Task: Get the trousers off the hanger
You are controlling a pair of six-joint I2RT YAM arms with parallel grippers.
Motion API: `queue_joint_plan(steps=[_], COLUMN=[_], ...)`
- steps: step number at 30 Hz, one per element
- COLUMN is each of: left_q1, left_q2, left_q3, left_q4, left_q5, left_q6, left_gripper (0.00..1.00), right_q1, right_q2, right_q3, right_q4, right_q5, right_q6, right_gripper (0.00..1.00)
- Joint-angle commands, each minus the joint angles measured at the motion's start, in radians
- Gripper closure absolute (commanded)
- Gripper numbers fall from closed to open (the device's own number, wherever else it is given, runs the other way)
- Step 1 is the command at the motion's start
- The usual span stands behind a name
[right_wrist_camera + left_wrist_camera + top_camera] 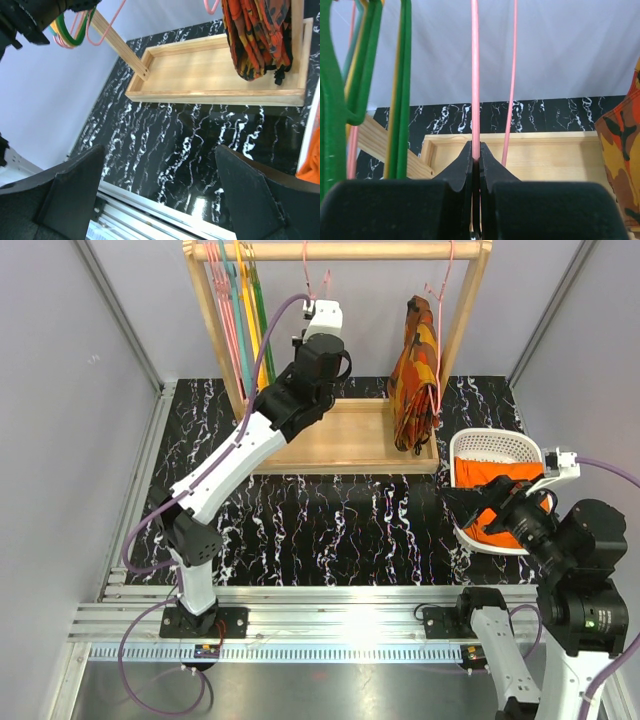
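Note:
The bright orange trousers [488,478] lie crumpled in a white basket [495,437] at the right; an edge of them shows in the right wrist view [311,167]. The thin pale pink hanger [307,270] hangs from the wooden rail with no cloth on it. My left gripper [319,304] is raised to it and shut on one of its wires [475,75]; the wire runs straight up from between the closed jaws [476,151]. My right gripper [472,505] is open and empty, held above the table beside the basket [160,148].
A patterned orange-red-brown garment [415,370] hangs on a second pink hanger [437,300] at the rack's right. Green, yellow and teal hangers [245,310] hang at the left, close to my left gripper [400,100]. The wooden rack's tray base [340,440] sits on the marbled black table.

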Motion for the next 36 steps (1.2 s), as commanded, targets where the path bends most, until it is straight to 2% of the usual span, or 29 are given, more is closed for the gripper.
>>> queue_joint_plan(steps=[1, 3, 4, 5, 7, 10, 11, 13, 14, 16, 22, 26, 29, 32, 34, 36], left_q1=[0.000, 0.000, 0.000, 0.000, -0.003, -0.009, -0.016, -0.059, -0.081, -0.151, -0.326, -0.340, -0.340, -0.336, -0.304, -0.206], left_q2=[-0.045, -0.063, -0.077, -0.111, -0.160, -0.260, -0.284, -0.356, -0.381, -0.457, -0.629, -0.723, -0.861, -0.947, -0.998, -1.027], left_q3=[-0.013, -0.017, -0.022, -0.048, -0.092, -0.172, -0.188, -0.232, -0.256, -0.321, -0.474, -0.571, -0.722, -0.809, -0.873, -0.945], left_q4=[0.005, -0.013, -0.015, -0.013, 0.004, 0.015, 0.005, -0.007, -0.007, -0.005, -0.065, -0.285, -0.300, -0.358, -0.399, -0.387], left_q5=[0.033, 0.068, 0.082, 0.109, 0.143, 0.192, 0.205, 0.188, 0.162, 0.119, -0.161, -0.290, -0.304, -0.315, -0.311, -0.231], left_q6=[-0.041, -0.058, -0.064, -0.082, -0.099, -0.159, -0.162, -0.165, -0.153, -0.147, -0.150, -0.302, -0.337, -0.395, -0.438, -0.437], left_gripper=[1.00, 0.97, 0.74, 0.59, 0.54, 0.30, 0.26, 0.19, 0.10, 0.01, 0.01, 0.01, 0.01, 0.01, 0.01, 0.01], right_q1=[0.049, 0.094, 0.115, 0.120, 0.125, 0.126, 0.125, 0.125, 0.126, 0.137, 0.169, 0.169, 0.169, 0.169, 0.169, 0.169], right_q2=[0.040, 0.052, 0.056, 0.054, 0.049, 0.040, 0.036, 0.030, 0.026, 0.025, 0.014, 0.011, -0.001, 0.002, 0.008, 0.022], right_q3=[0.077, 0.117, 0.123, 0.127, 0.114, 0.090, 0.087, 0.085, 0.087, 0.090, 0.091, 0.097, 0.078, 0.058, 0.042, 0.025], right_q4=[-0.072, -0.126, -0.135, -0.144, -0.146, -0.141, -0.141, -0.144, -0.151, -0.154, -0.183, -0.204, -0.191, -0.178, -0.163, -0.149], right_q5=[0.120, 0.226, 0.257, 0.280, 0.303, 0.283, 0.280, 0.297, 0.311, 0.363, 0.487, 0.481, 0.473, 0.457, 0.449, 0.452], right_q6=[-0.113, -0.161, -0.171, -0.184, -0.190, -0.190, -0.193, -0.205, -0.214, -0.224, -0.237, -0.230, -0.227, -0.227, -0.225, -0.227], right_gripper=[0.01, 0.01, 0.01, 0.00, 0.01, 0.00, 0.01, 0.01, 0.01, 0.01, 0.01, 0.00, 0.01, 0.01, 0.01, 0.01])
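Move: The bare pink hanger is already hooked on the rail and still pinched in the left hand; its spot on the rail lies about 10 cm ahead of that hand, level sideways, roughly 12 cm above. At hand height the coloured hangers hang some 12 cm left and 8 cm ahead; the camouflage trousers are about 16 cm right, 8 cm ahead and 10 cm lower. From the right hand the rail spot is some 40 cm ahead, 28 cm left and 13 cm up. The pink hanger is let go on the rail as the left fingers spread fully. That hand backs off towards the base by about 20 cm, rising a little on the way, then swings some 15 cm left in front of the coloured hangers while sinking. The empty right hand, still open, shifts about 6 cm right and a little down, turning to point more straight ahead. ##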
